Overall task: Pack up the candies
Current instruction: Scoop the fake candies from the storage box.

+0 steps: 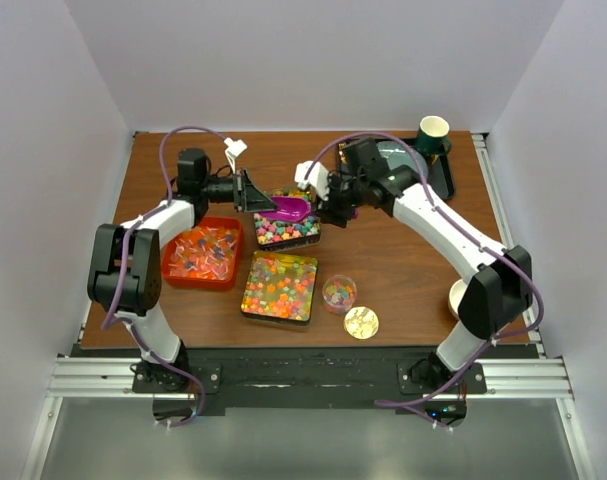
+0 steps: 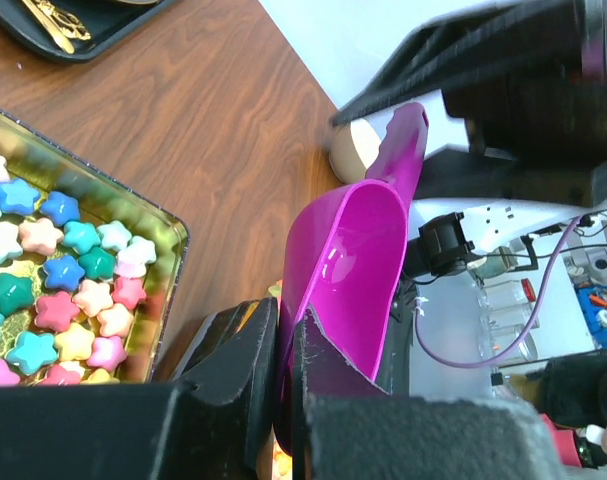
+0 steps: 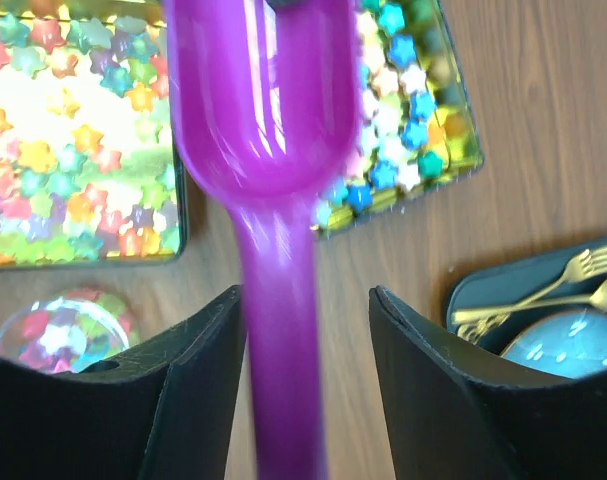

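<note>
A magenta scoop (image 1: 293, 209) hangs over the tray of pastel star candies (image 1: 287, 231). My left gripper (image 1: 251, 192) is shut on the rim of the scoop's bowl (image 2: 348, 270), with both fingers (image 2: 245, 360) pinching the thin wall. My right gripper (image 1: 328, 207) stands open around the scoop's handle (image 3: 283, 340). The handle lies against one finger, with a wide gap to the other finger (image 3: 413, 350). The scoop's bowl looks empty. A second tray of mixed bright candies (image 1: 280, 286) sits nearer the front, with a small round tub of candies (image 1: 338, 293) beside it.
A red tray (image 1: 202, 253) with wrapped sweets sits at the left. A gold lid (image 1: 361, 322) lies near the front edge. A black tray (image 1: 423, 165) with a plate, gold cutlery (image 3: 543, 300) and a green cup (image 1: 433, 133) stands at the back right. A white cup (image 1: 459, 298) is by the right arm.
</note>
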`<state>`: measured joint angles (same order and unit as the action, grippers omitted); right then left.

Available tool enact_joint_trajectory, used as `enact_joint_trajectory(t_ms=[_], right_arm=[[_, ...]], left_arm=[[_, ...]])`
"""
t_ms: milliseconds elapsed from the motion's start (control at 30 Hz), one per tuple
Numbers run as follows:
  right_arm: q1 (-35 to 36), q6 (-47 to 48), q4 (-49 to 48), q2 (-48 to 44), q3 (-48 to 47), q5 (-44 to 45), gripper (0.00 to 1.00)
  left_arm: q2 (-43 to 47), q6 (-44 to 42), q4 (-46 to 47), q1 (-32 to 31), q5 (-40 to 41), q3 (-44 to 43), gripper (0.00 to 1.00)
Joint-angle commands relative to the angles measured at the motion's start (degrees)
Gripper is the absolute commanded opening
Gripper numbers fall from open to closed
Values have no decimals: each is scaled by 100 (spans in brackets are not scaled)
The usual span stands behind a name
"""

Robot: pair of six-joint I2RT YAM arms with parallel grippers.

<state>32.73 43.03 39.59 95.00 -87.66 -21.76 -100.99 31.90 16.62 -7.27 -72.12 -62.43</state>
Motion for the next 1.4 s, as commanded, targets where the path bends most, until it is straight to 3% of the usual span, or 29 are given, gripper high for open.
enact_joint_trajectory(t_ms=[0,133,267,400,600,667,800,933,1033,1133,1200,1300,1367], right_arm=[[-320,239,390,-535,63,-1093,55],[-311,330,417,-641,196,-1234,54],[-311,365,594,-518,65,-1287,42],[-232,382,400,-457,170,-1173,40],[-57,162,-136,-605,442,-936,16],[75,285,-75,-588,486,-795,16],[225,232,-75,-579,557,-637,29],[286,241,-224,-684,706,-479,22],[330,250,-215,-720,838,-417,31],[357,215,-259,-772,952,-338,33],[374,241,-242,-790,952,-320,30],[366,224,-250,-755,926,-285,32],[366,189,-268,-729,856,-320,17]], left_arm=[[123,220,473,-12,-189,170,0],[150,273,482,-12,-215,161,0],[150,509,753,-12,-206,266,0],[211,607,860,-12,-250,293,0],[264,1036,1323,-12,-312,477,0],[299,1283,1580,-12,-268,644,0],[387,1354,1616,-29,-259,627,0],[431,1336,1616,-12,-277,688,0],[449,1354,1625,-20,-233,715,0],[457,1310,1572,-12,-294,689,0],[440,1266,1581,-12,-250,724,0],[405,1231,1572,-47,-276,689,0],[405,1126,1450,-38,-294,636,0]])
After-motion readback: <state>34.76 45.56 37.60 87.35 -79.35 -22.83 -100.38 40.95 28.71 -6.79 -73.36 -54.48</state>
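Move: The scoop's handle runs between the right hand's parted fingers, about 2 cm back of the right hand point and 1 cm above it. The left hand already pinches the scoop's bowl edge, with that handle about 14 cm to its right and 2 cm back. From the right hand, some 18 cm lower, the star-candy tin is about 10 cm ahead and 11 left, the clear-candy tin 11 back and 12 left, and the round storage box 14 back and 3 right. The right fingers close and pinch the scoop's handle from both sides, after that hand shifts about 2 cm right and up, then back onto the handle. It sinks again and ends about 3.5 cm back of its start. The left hand keeps its pinch on the bowl edge and eases about 2 cm back and slightly down, tipping about 5 degrees. ##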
